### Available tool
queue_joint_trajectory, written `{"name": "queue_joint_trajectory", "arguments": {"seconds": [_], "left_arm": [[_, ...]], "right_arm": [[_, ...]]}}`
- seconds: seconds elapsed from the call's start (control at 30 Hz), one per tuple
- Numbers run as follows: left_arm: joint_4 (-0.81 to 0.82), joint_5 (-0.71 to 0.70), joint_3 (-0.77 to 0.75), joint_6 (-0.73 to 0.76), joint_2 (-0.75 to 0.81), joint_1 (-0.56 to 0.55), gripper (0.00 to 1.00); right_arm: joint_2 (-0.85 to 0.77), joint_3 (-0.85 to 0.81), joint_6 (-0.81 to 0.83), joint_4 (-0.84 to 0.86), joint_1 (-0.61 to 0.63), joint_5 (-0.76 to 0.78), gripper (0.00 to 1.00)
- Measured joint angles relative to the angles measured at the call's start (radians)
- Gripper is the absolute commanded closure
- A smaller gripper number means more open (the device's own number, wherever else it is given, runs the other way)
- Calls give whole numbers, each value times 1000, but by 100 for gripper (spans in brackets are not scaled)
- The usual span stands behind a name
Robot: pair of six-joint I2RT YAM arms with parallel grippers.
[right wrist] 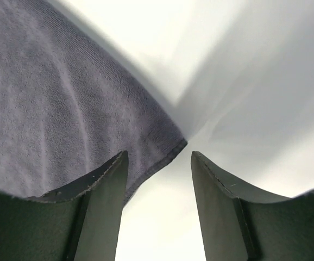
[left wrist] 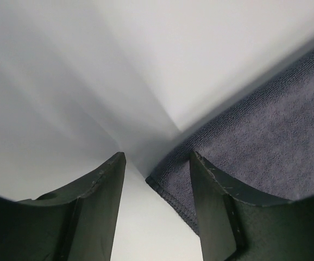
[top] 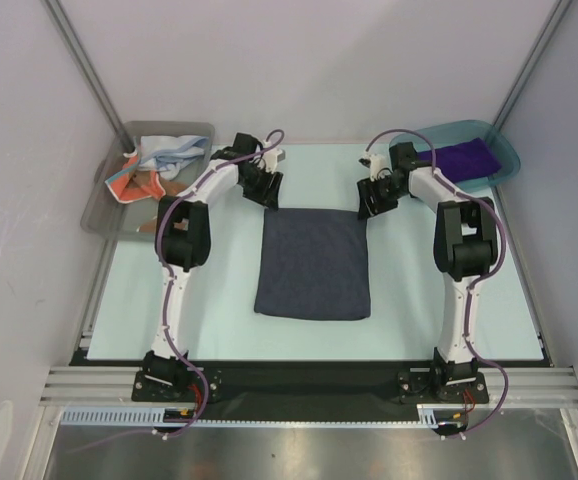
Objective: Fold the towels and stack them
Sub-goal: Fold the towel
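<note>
A dark grey-blue towel (top: 313,262) lies flat in the middle of the table. My left gripper (top: 267,193) hovers open just above its far left corner (left wrist: 156,180); that corner lies on the table between the fingers (left wrist: 104,201), untouched. Over the far right corner (right wrist: 180,145) my right gripper (top: 367,205) is open too, with nothing held. A deep purple towel (top: 464,157) lies folded in the teal bin (top: 510,160). An orange-red towel (top: 129,183) and a pale white and light-blue one (top: 169,152) lie crumpled in the grey bin (top: 99,215).
The grey bin stands at the back left corner, the teal bin at the back right. Enclosure walls and metal posts close in the table on the left, right and back.
</note>
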State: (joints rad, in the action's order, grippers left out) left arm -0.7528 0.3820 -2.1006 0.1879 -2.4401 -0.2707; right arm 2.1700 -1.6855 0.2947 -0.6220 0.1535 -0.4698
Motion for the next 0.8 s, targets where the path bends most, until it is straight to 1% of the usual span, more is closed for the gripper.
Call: {"name": "queue_joint_trajectory", "arguments": {"seconds": [0.13, 0.27, 0.37, 0.47, 0.5, 0.57, 0.6, 0.63, 0.67, 0.7, 0.73, 0.77, 0.8], "left_arm": [[-14, 8, -11, 31, -6, 0, 42], [-25, 17, -15, 68, -7, 0, 43], [-35, 23, -17, 100, -7, 0, 44], [-53, 26, -21, 122, -8, 0, 49], [-59, 27, -22, 130, -8, 0, 51], [-68, 32, -23, 145, -8, 0, 57], [-73, 34, -23, 153, -9, 0, 69], [-77, 36, -25, 154, -10, 0, 74], [-82, 37, -29, 161, -13, 0, 85], [-87, 40, -34, 165, -16, 0, 90], [-89, 40, -39, 172, -20, 0, 95], [-93, 41, -43, 178, -24, 0, 100], [-98, 42, -48, 182, -28, 0, 100]], "right_arm": [[32, -55, 66, -35, -6, -32, 46], [52, -75, 108, -56, -12, -68, 49], [77, -93, 131, -70, -15, -98, 54], [101, -108, 145, -75, -20, -119, 61], [108, -113, 148, -77, -21, -125, 67], [112, -119, 153, -78, -24, -132, 72], [112, -121, 154, -78, -25, -134, 76], [112, -122, 156, -78, -26, -135, 78], [112, -124, 157, -78, -28, -138, 81], [112, -125, 159, -77, -30, -138, 90], [112, -126, 165, -77, -31, -139, 97], [112, -127, 168, -78, -32, -140, 100], [112, -129, 173, -78, -35, -141, 100]]}}
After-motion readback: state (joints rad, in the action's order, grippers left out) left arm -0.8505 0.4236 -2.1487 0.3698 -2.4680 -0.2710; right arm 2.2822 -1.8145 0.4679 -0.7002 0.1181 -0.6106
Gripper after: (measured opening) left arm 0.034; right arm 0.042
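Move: The left gripper hovers just over the grey towel's far-left corner, which lies about 1 cm back, 1 cm to its left and 1 cm below; the grey bin's middle is some 36 cm left and 8 cm ahead. From the right gripper, the far-right corner is about 1 cm ahead, straight in line sideways, 1 cm below; the purple towel lies roughly 26 cm right and 14 cm ahead, and the grey towel's near-right corner about 32 cm back and 1 cm right. Pinch both far corners of the grey towel at once. Ease the left gripper back about 1 cm onto its corner, turning it some 10 degrees clockwise, while the right one nudges forward and down about 1 cm each with a like counter-clockwise turn; shut both pairs of half-open fingers on the cloth. ##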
